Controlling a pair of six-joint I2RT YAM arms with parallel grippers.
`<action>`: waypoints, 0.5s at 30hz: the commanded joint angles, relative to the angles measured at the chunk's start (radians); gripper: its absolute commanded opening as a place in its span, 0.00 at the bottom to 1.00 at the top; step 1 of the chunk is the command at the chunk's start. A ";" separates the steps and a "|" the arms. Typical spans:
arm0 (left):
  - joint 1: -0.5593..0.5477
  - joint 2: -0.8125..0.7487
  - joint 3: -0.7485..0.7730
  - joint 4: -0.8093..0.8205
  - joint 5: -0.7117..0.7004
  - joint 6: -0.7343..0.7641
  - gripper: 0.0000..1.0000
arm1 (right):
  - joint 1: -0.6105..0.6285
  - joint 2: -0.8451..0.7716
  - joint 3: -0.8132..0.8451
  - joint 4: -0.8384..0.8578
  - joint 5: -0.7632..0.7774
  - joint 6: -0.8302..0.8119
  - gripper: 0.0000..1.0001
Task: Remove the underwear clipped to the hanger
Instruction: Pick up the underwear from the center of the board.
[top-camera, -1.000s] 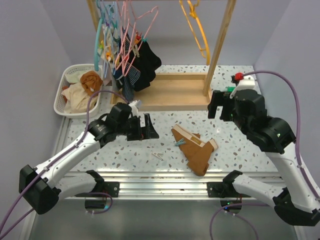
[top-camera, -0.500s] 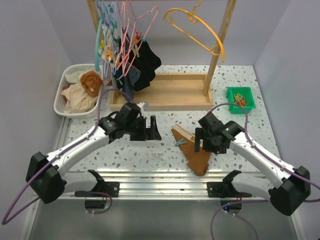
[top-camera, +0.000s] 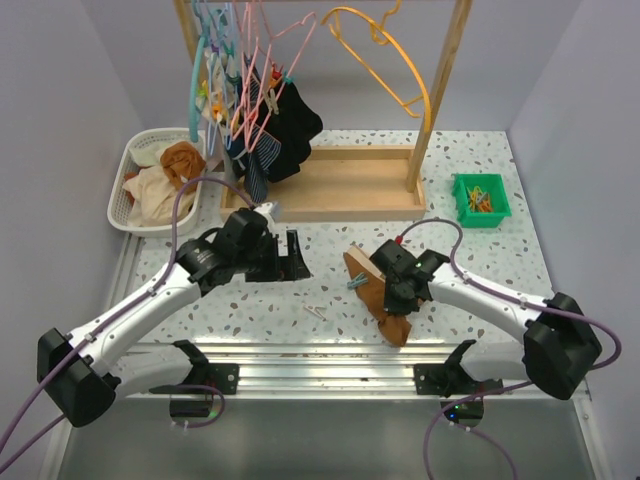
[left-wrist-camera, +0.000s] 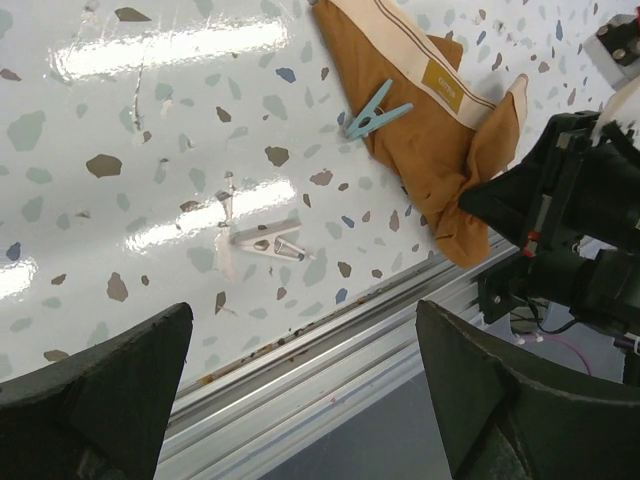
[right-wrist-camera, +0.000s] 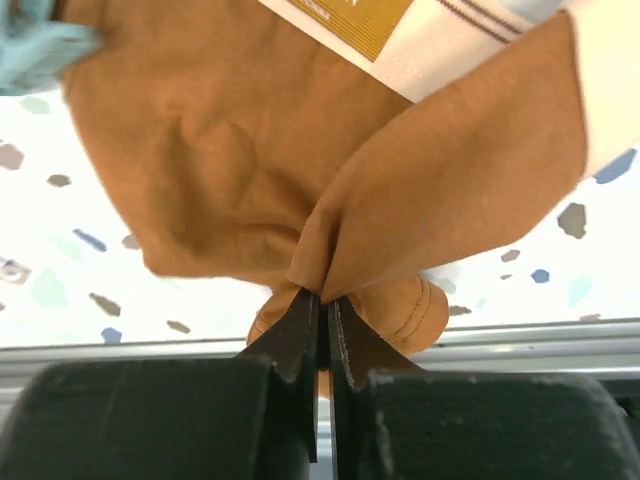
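Observation:
A black cloth (top-camera: 293, 122) hangs clipped to a pink hanger (top-camera: 262, 85) at the left end of the wooden rack, beside dark blue striped cloth. The orange-brown underwear (top-camera: 397, 325) (right-wrist-camera: 200, 150) lies on the table near the front edge, with a blue clothespin (top-camera: 357, 283) (left-wrist-camera: 375, 108) on it. My right gripper (top-camera: 397, 300) (right-wrist-camera: 322, 298) is shut on a raised fold of this cloth. Left of the cloth, my left gripper (top-camera: 296, 256) (left-wrist-camera: 310, 400) hovers well above the table, open and holding nothing.
A white clothespin (top-camera: 315, 311) (left-wrist-camera: 268, 240) lies loose on the table. A white basket (top-camera: 128, 158) of clothes stands at the back left, a green bin (top-camera: 481, 197) of pegs at the back right. An orange hanger (top-camera: 400, 60) hangs on the rack over its wooden base (top-camera: 345, 185).
My right arm swung down from the back right to the orange-brown underwear and shut on a fold of it. The orange hanger swung on the rail. The left arm shifted slightly.

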 joint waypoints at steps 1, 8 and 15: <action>0.008 -0.038 0.028 -0.049 -0.038 0.016 0.96 | 0.004 -0.057 0.112 -0.096 0.050 -0.014 0.00; 0.010 -0.064 0.072 -0.055 -0.038 0.042 0.96 | 0.002 -0.179 0.460 -0.414 0.147 -0.113 0.00; 0.002 -0.061 0.049 0.155 0.157 0.173 0.98 | 0.005 -0.063 0.674 -0.370 -0.054 -0.197 0.00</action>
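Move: The underwear is already pinched near its table-edge end by the right fingers; its middle lies about 5 cm ahead of that hand and 2 cm to the left, almost level with it in height. From the right hand, a blue clothespin sits on the cloth's left edge, roughly 8 cm ahead and 9 cm left, and a white clothespin about 1 cm ahead and 19 cm left. From the open left hand the underwear's middle is some 20 cm right, about level forward, and 14 cm below. Keeping its shut grip on the end of the underwear nearest the table edge, the right hand pulls the cloth quickly upward, about 20 cm off the table, easing some 4 cm forward and then 3 cm left as the fingers swing outward by roughly 20 degrees. The left hand stays open and empty over the table left of the cloth, rising only 2 or 3 cm. ##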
